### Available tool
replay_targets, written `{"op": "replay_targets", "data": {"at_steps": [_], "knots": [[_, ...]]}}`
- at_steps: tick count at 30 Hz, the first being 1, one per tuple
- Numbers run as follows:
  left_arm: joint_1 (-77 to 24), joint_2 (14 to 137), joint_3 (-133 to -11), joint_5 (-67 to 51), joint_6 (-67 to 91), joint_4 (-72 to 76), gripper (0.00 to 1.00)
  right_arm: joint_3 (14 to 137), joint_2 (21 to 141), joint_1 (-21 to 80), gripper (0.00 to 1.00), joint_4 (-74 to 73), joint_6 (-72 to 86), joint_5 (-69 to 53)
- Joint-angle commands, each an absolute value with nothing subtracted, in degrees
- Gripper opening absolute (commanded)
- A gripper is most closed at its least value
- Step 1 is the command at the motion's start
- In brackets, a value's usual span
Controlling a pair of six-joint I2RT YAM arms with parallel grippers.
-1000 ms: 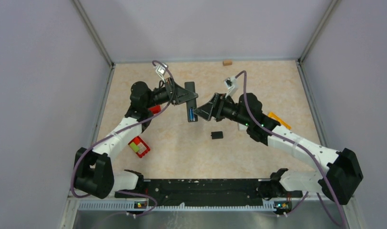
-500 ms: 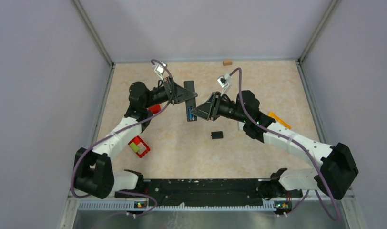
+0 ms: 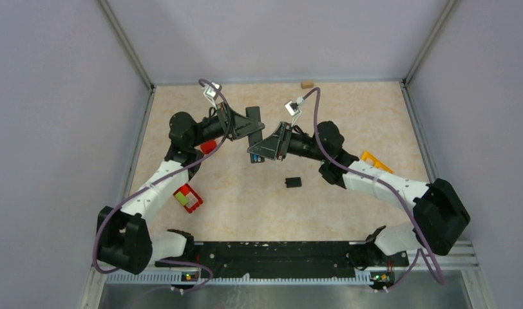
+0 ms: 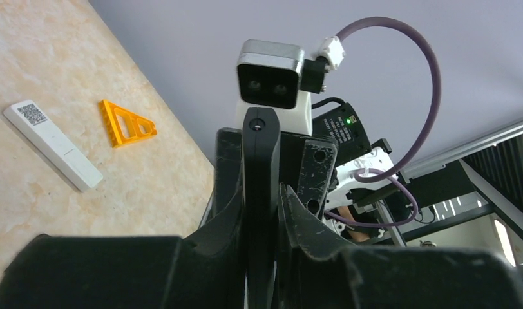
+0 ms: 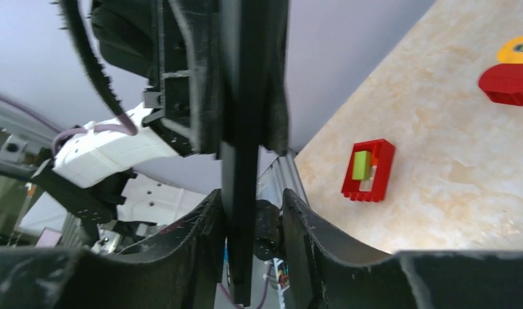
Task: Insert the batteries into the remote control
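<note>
My left gripper (image 3: 248, 127) is shut on the black remote control (image 3: 254, 119) and holds it up off the table near the back middle. In the left wrist view the remote (image 4: 259, 161) stands edge-on, pinched between both fingers. My right gripper (image 3: 260, 152) straddles the remote's lower end. In the right wrist view the remote (image 5: 241, 212) lies against my left finger (image 5: 201, 238), with a gap to the right finger (image 5: 304, 232), so these jaws stand open. The batteries are partly hidden behind the right gripper.
A small flat black square piece (image 3: 293, 182) lies on the table below the grippers. A red frame with a green block (image 3: 187, 198), a red piece (image 3: 209, 146), an orange triangle (image 4: 127, 122), a white bar (image 4: 53, 154) and a wooden block (image 3: 306, 84) lie around.
My right arm has swung left and rolled, bringing its jaws around the remote's lower end and partly covering the blue battery seen earlier. The left arm shifted slightly back-left with the remote.
</note>
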State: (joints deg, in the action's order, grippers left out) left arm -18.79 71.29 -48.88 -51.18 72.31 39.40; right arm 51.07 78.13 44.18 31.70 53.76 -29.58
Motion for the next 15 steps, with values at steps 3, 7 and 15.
{"op": "replay_targets", "data": {"at_steps": [3, 7, 15], "knots": [[-17.79, 66.97, -50.9, -51.46, 73.74, 41.0, 0.08, 51.39, 79.29, 43.88, 0.12, 42.81, 58.32, -34.82], [-16.06, 65.53, -51.92, -56.0, 69.63, 35.6, 0.32, 51.2, 79.23, 43.77, 0.0, 45.33, 59.36, -37.23], [-14.15, 64.33, -54.51, -66.46, 63.9, 27.36, 0.52, 54.29, 80.47, 43.07, 0.0, 42.83, 56.54, -49.49]]}}
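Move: The left hand still holds the remote control, which slopes with its near end down; its middle lies about 2 cm back and 2 cm below that hand. From the right hand, the remote's middle is some 3 cm ahead and 3 cm above, and the blue batteries in its near end are about 1 cm back. The small black cover lies on the table about 8 cm ahead, 14 cm to the right and 38 cm down. The right hand rises about 2 cm as its half-open fingers close and pinch the remote near the battery end, from above and below, while it draws back some 3.5 cm towards the robot and turns about 10 degrees counter-clockwise. Once that grip is shut, the left fingers open wide and let go, and the left hand eases back, to the left and slightly up, some 4 cm in all, ending with its fingers clear on either side of the remote. ##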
